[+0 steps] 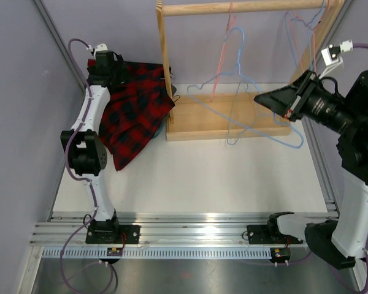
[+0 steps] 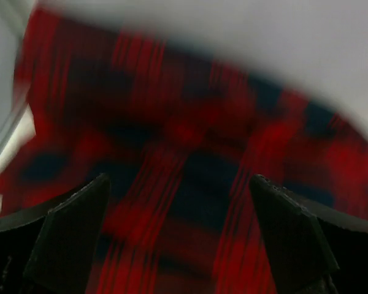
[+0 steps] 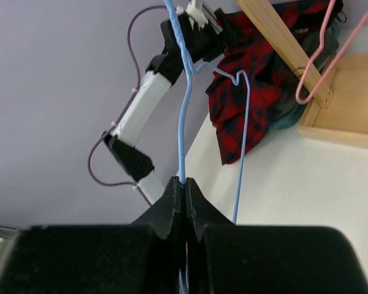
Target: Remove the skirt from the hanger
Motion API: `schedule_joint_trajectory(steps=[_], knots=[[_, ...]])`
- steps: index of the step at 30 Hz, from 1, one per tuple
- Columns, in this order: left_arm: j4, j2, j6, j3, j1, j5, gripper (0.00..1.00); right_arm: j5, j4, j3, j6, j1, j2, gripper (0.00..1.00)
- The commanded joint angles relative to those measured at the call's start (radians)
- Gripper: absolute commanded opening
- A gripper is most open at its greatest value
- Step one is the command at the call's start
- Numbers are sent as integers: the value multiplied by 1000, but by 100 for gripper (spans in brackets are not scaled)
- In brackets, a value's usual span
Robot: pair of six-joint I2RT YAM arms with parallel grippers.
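The red and dark blue plaid skirt (image 1: 135, 110) lies crumpled on the table at the back left, against the rack's left post. My left gripper (image 1: 110, 76) hovers right above its far end. In the left wrist view this gripper (image 2: 178, 180) is open, and the blurred skirt (image 2: 184, 135) fills the gap without being pinched. My right gripper (image 1: 259, 97) is shut on the wire of a light blue hanger (image 1: 238, 61) that carries no cloth. The right wrist view shows that gripper (image 3: 184, 182) clamped on the blue hanger (image 3: 184, 122), with the skirt (image 3: 245, 92) far off.
A wooden clothes rack (image 1: 165, 61) with a flat base (image 1: 221, 116) stands at the back centre. A pink hanger (image 1: 221, 55) and other wire hangers (image 1: 294, 30) hang from its rail. Purple walls close in at the left and back.
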State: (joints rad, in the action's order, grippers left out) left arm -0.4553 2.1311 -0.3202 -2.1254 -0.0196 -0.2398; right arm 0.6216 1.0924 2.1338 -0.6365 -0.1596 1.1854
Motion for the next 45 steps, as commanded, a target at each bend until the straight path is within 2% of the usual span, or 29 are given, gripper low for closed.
schedule_joint_trajectory(steps=[1, 4, 5, 8, 9, 10, 13, 18, 22, 27, 36, 37, 38, 39, 42, 45], knots=[[4, -354, -78, 126, 1, -26, 99, -5, -186, 90, -17, 2, 92, 0], [-67, -500, -117, 300, 0, -4, 99, -22, -282, 144, -26, 2, 192, 0], [-94, -596, -129, 377, -2, 34, 99, -40, -319, 159, -26, 2, 248, 0], [-108, -744, -108, 525, -17, 82, 99, -114, -319, 271, -9, 2, 342, 0], [-106, -852, -99, 586, -25, 111, 99, -134, -315, 299, 4, 2, 397, 0], [-108, -905, -100, 692, -29, 108, 99, -154, -315, 342, 14, 2, 420, 0], [-109, -1111, -95, 897, -40, 171, 99, -212, -371, 344, 15, 0, 474, 0], [-176, -1342, -80, 1058, -68, 197, 99, -269, -445, 359, -5, -14, 548, 0], [-250, -1392, -34, 1081, -69, 171, 99, -284, -445, 347, -12, -41, 568, 0], [-273, -1413, 4, 1124, -69, 160, 99, -290, -494, 161, -12, -61, 479, 0], [-261, -1452, -2, 1226, -69, 178, 99, -335, -433, -8, 26, -70, 405, 0], [-260, -1456, 3, 1230, -69, 175, 99, -332, -424, -2, 35, -69, 404, 5], [-255, -1464, 4, 1237, -69, 172, 99, -329, -421, 5, 38, -69, 404, 37], [-253, -1468, 7, 1252, -69, 168, 99, -327, -416, 26, 41, -69, 407, 58], [-252, -1479, 4, 1265, -69, 163, 99, -341, -381, 108, 55, -70, 419, 99], [-244, -1494, 4, 1271, -69, 168, 99, -370, -330, 205, 78, -69, 433, 99]])
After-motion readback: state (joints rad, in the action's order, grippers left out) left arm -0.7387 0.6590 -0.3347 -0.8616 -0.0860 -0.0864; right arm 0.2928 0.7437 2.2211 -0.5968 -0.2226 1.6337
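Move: The right hand holds the blue hanger; the empty stretch of wooden rail for its hook is about 30 cm ahead, 2 cm left and 9 cm above this hand. A pink hanger hangs there, some 29 cm ahead, 5 cm left and 2 cm below the hand; more empty hangers are about 30 cm ahead, 25 cm right. The already freed skirt's middle lies about 9 cm back, 5 cm right and 10 cm below the open left hand. Forward about 24 cm goes the right hand, rising slightly as it carries the blue hanger to the rail, then sinking to some 5 cm below its starting height, turning roughly 15 degrees clockwise and opening its fingers to let the hanger go. The left hand, still open, draws back nearly 38 cm from the skirt, first arching well up, then coming down over the near table. ##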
